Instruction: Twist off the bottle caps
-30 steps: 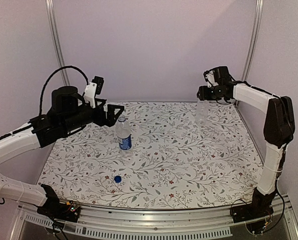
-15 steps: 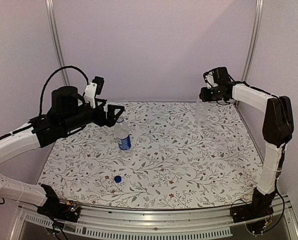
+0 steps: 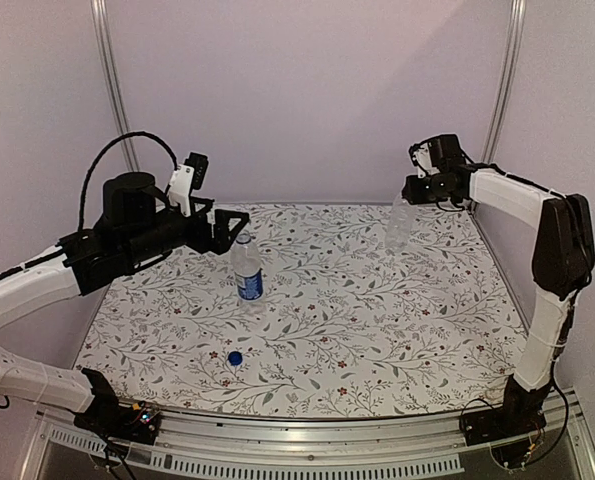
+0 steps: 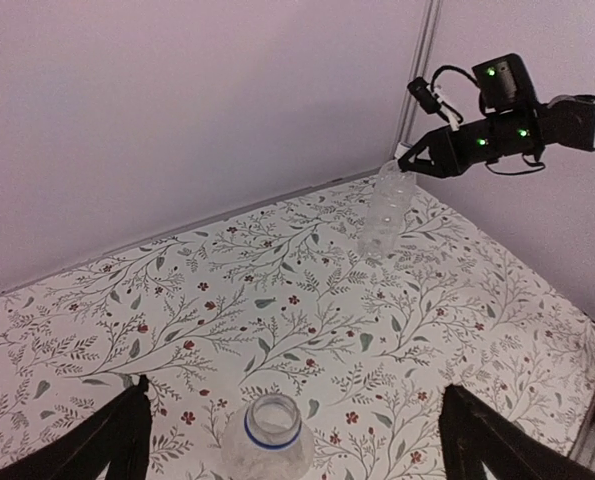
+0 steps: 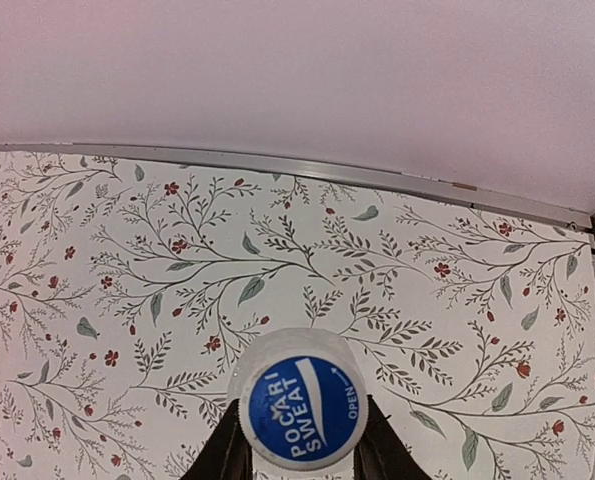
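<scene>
The labelled bottle stands uncapped at the table's left; its open mouth with a blue ring shows between my left gripper's wide open fingers, just below them. The solid blue cap lies on the cloth nearer the front. At the far right stands the plain bottle, also seen across the table as the plain bottle. My right gripper is on top of it. In the right wrist view the whitish cap with a blue top sits pinched between the right gripper's fingers.
A flowered cloth covers the table. Pale walls stand close behind and at both sides, with metal posts in the back corners. The right arm runs along the right edge.
My right gripper's jaws have come together on the plain bottle's cap, and the bottle's top has shifted slightly. The left arm and the labelled bottle have stayed put.
</scene>
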`<state>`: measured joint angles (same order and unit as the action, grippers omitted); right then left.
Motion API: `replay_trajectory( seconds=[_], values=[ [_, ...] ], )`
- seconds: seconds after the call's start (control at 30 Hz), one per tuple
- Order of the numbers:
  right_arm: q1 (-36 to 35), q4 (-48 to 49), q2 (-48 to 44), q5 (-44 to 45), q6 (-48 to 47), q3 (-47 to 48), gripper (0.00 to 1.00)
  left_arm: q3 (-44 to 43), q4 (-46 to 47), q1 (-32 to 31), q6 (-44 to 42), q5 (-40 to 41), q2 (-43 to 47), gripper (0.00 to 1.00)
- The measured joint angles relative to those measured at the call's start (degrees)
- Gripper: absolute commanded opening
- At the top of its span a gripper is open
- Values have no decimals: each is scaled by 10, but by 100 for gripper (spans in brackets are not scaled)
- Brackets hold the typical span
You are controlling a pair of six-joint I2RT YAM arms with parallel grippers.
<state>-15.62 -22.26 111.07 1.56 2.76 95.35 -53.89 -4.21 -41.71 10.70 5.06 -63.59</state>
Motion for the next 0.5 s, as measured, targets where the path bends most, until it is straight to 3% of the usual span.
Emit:
replay_trajectory(
  seconds=[0.2,0.5],
  values=[
    [0,6,-66,-40,0,-68,18,0,1,0,0,-11,0,100],
    [-3,14,-195,-174,5,-151,15,-26,4,-19,-20,-31,-18,100]
  ],
)
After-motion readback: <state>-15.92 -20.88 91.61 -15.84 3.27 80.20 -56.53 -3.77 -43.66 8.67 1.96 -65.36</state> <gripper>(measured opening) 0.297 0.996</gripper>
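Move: The right hand already pinches the clear bottle by its cap, the bottle's middle some 10 cm below it and 2 cm to its left. From this hand the open left gripper is about 24 cm back, 44 cm left and 10 cm higher; the labelled bottle stands about 21 cm back, 44 cm left, 9 cm lower. From the left hand, the clear bottle lies roughly 24 cm ahead, 42 cm right and 21 cm down. Keeping its pinch on the blue cap, the right hand draws the clear bottle back about 9 cm while lifting it some 6 cm and, gathering speed, bringing it 3 cm left towards the left gripper. The wrist turns about 15 degrees counter-clockwise and rolls its left side up. The left hand, still wide open, starts to drift about 2 cm right and slightly up. ##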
